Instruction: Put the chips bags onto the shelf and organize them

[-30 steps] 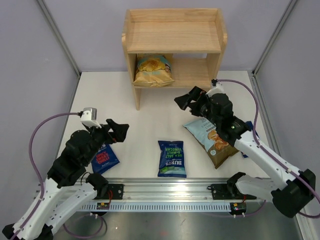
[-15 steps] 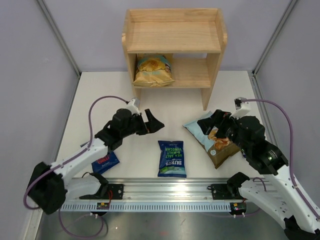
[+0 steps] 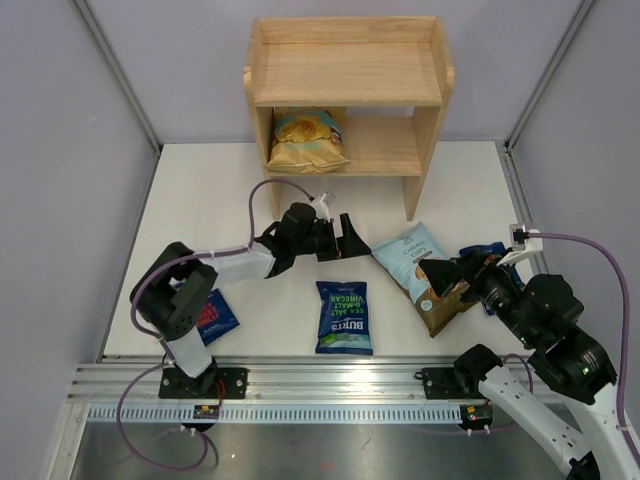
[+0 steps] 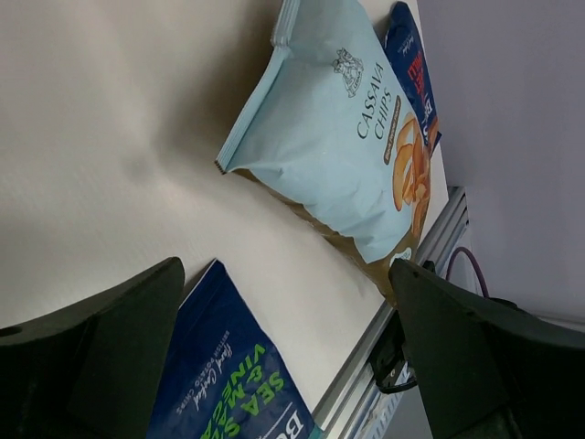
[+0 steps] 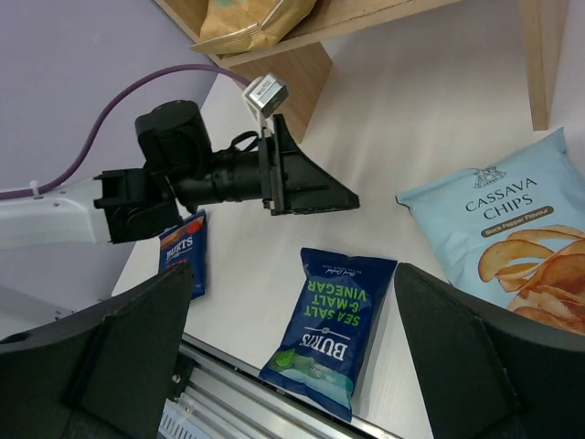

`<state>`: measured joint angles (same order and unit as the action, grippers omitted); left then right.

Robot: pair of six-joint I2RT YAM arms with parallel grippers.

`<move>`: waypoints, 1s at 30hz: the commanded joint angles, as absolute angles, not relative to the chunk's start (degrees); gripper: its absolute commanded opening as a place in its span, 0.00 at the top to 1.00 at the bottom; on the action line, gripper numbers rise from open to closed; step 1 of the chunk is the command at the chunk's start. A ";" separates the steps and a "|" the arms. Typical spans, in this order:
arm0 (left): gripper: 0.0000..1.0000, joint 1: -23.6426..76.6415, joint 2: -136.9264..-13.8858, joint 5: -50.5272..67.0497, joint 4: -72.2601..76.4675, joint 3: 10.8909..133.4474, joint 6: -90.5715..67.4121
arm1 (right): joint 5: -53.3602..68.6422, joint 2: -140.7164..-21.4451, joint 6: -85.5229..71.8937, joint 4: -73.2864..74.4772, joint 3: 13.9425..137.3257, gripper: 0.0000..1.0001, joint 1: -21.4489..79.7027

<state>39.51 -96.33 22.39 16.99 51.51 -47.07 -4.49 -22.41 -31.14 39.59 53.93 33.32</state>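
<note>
The wooden shelf stands at the back, with a yellow chips bag on its lower tier. A light-blue Cassava Chips bag lies flat right of centre. A green-lettered Burts bag lies in the middle. One red-lettered Burts bag lies at the left, and another peeks out beyond the cassava bag. My left gripper reaches low across the centre, open and holding nothing, just left of the cassava bag. My right gripper hangs open above the cassava bag's right part.
An aluminium rail runs along the near table edge. Grey walls close in the left, right and back sides. The shelf's right leg stands just behind the cassava bag. The shelf's top tier is bare.
My left arm has swung from the left side and stretched out to the table's centre. My right arm has drawn back from the shelf toward the near right. Both grippers stayed open.
</note>
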 commanded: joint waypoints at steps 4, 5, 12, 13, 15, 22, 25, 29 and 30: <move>0.01 40.08 -103.18 24.97 23.55 57.39 -47.02 | -0.36 -22.06 -30.59 40.25 53.61 0.01 33.13; 0.01 40.17 -103.97 24.61 23.55 57.57 -47.02 | -0.18 -22.15 -30.50 40.25 53.70 0.01 33.22; 0.01 40.17 -108.80 23.47 27.94 58.36 -48.07 | 2.28 -22.41 -30.23 39.46 54.23 0.01 33.13; 0.01 40.17 -109.24 23.73 30.47 58.10 -49.03 | 2.29 -22.41 -30.32 39.46 54.32 0.01 33.13; 0.01 40.17 -110.82 24.26 32.69 58.09 -50.79 | 2.55 -22.50 -30.59 39.46 54.32 0.00 33.13; 0.01 40.17 -115.92 24.52 35.95 60.73 -53.26 | 3.87 -23.03 -31.03 38.94 54.67 0.01 33.13; 0.03 40.17 -118.91 26.80 39.89 61.70 -55.98 | 3.43 -22.94 -30.85 38.85 54.06 0.01 33.05; 0.05 40.34 -121.81 28.56 43.94 62.14 -58.71 | 3.51 -23.03 -30.94 39.20 54.23 0.01 33.05; 0.06 40.43 -122.25 28.83 44.99 62.49 -59.49 | 3.78 -23.11 -31.11 39.20 54.32 0.01 33.22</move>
<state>39.99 -120.42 26.35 37.85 60.45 -56.82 2.70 -22.37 -31.24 40.34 53.67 33.32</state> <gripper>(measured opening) 0.949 0.993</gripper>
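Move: The light-blue cassava chips bag has its middle about 16 cm right of the left hand, 6 cm back and 9 cm below, with its near-left corner much closer. The sea salt chips bag lies some 15 cm back, 2 cm left and 10 cm below; the shelf's right front foot is 7 cm ahead, 13 cm right, 11 cm below. From the right hand the cassava bag is about 6 cm ahead, 3 cm right and 29 cm below. The open left hand sinks about 6 cm while reaching 6 cm right and 4 cm forward, towards the cassava bag's sealed top. ##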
